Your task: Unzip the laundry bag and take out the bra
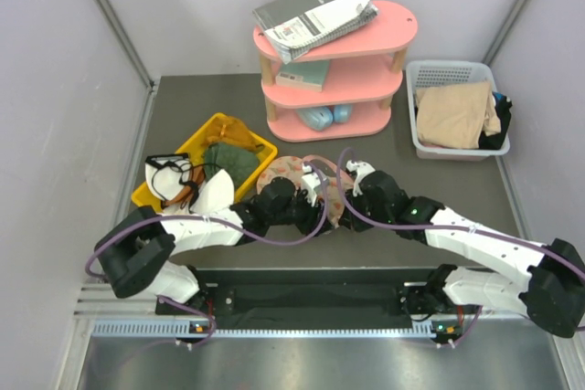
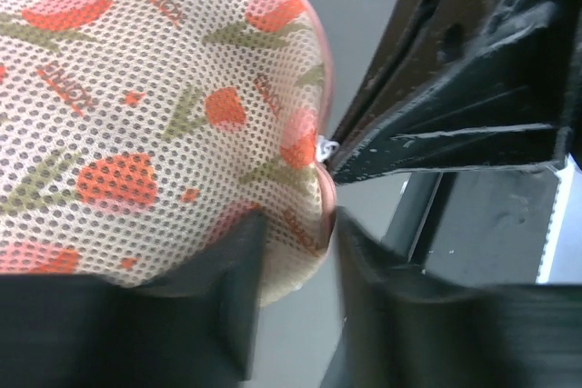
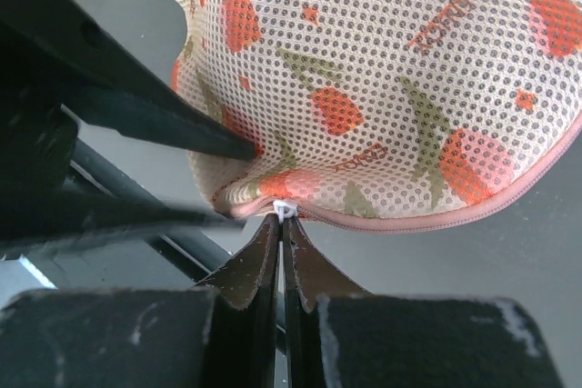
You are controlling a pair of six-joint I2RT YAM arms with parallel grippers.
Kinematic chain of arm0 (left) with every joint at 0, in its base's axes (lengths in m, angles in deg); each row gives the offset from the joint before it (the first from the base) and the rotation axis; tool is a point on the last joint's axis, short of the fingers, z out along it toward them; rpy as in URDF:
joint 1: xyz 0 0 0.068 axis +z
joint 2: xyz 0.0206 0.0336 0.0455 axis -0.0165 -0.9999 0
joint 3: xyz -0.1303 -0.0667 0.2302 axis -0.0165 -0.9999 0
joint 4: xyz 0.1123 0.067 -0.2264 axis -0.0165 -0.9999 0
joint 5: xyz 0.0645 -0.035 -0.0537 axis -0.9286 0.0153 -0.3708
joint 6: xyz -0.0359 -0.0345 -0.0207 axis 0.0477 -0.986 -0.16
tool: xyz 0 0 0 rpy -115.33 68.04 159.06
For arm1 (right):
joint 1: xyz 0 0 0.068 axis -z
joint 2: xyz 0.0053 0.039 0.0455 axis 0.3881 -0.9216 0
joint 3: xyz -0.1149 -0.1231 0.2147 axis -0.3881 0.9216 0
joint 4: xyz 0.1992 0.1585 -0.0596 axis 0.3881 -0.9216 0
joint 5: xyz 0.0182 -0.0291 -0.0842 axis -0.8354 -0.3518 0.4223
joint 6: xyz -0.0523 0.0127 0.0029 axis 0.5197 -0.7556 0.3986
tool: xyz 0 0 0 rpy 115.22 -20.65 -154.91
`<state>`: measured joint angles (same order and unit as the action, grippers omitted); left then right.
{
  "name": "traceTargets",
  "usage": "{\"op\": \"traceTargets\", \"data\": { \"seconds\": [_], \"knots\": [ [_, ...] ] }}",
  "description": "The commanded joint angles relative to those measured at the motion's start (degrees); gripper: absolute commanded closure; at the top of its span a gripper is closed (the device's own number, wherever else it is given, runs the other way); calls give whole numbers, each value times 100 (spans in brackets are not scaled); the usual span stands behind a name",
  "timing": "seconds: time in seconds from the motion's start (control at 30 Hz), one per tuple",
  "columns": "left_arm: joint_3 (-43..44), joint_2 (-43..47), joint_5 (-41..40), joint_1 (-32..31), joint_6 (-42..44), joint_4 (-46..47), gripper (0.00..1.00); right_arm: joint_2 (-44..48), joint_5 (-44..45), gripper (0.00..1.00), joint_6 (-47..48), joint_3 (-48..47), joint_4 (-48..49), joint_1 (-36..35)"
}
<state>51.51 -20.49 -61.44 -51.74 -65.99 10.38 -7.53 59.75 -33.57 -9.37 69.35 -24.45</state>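
Note:
The laundry bag [image 1: 291, 173], a cream mesh pouch with red fruit print and pink trim, lies between my two arms in the middle of the table. My left gripper [image 2: 296, 224] straddles the bag's [image 2: 164, 115] rounded end, and both fingers are closing around the fabric there. The right gripper [image 3: 282, 220] is shut on the small white zipper pull [image 3: 285, 207] at the pink zipper seam of the bag [image 3: 400, 79]. Seen from above, the left gripper [image 1: 311, 196] and right gripper [image 1: 340, 200] meet at the bag's near edge. The bra is hidden.
A yellow bin [image 1: 239, 137] holding an olive cloth stands at the left. A pink three-tier shelf [image 1: 393, 29] with booklets stands behind the bag. A white lattice basket [image 1: 448, 70] with a beige cloth sits at the back right.

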Motion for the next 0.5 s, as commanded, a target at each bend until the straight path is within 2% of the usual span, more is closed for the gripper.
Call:
{"op": "traceTargets", "data": {
  "seconds": [0.0,0.1,0.13,0.47],
  "knots": [
    [169,-152,-88,-66,7,381,73,181,12,100,-93,-49,273,-105],
    [151,-213,-132,-66,7,372,90,199,12,100,-111,-23,273,-105],
    [151,-222,-149,-75,-2,372,100,208,12,100,-120,-14,273,-114],
    [-103,-108,-255,-75,-20,337,100,243,196,100,-111,-31,18,-105]
  ]
}}
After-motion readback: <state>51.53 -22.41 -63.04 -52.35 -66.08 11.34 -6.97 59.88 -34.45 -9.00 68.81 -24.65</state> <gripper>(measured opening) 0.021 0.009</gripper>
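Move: The laundry bag's zip edge already lies between the left hand's part-closed fingers, about 1 cm below the hand point. The white zip pull is some 2 cm to the hand's right, level forward-back, still held by the right hand, from which that edge is about 2 cm to the left. From the left hand, the bag's middle lies roughly 8 cm ahead, 6 cm left and a little lower; the yellow tub's is about 12 cm ahead and 29 cm left. The bag's zip edge, right beside the pull, gets pinched by the left fingers, which close from half open to fully shut on the mesh and seam while that hand sinks about 1 cm. The right hand stays practically in place, its shut fingers keeping their hold on the white zip pull. ##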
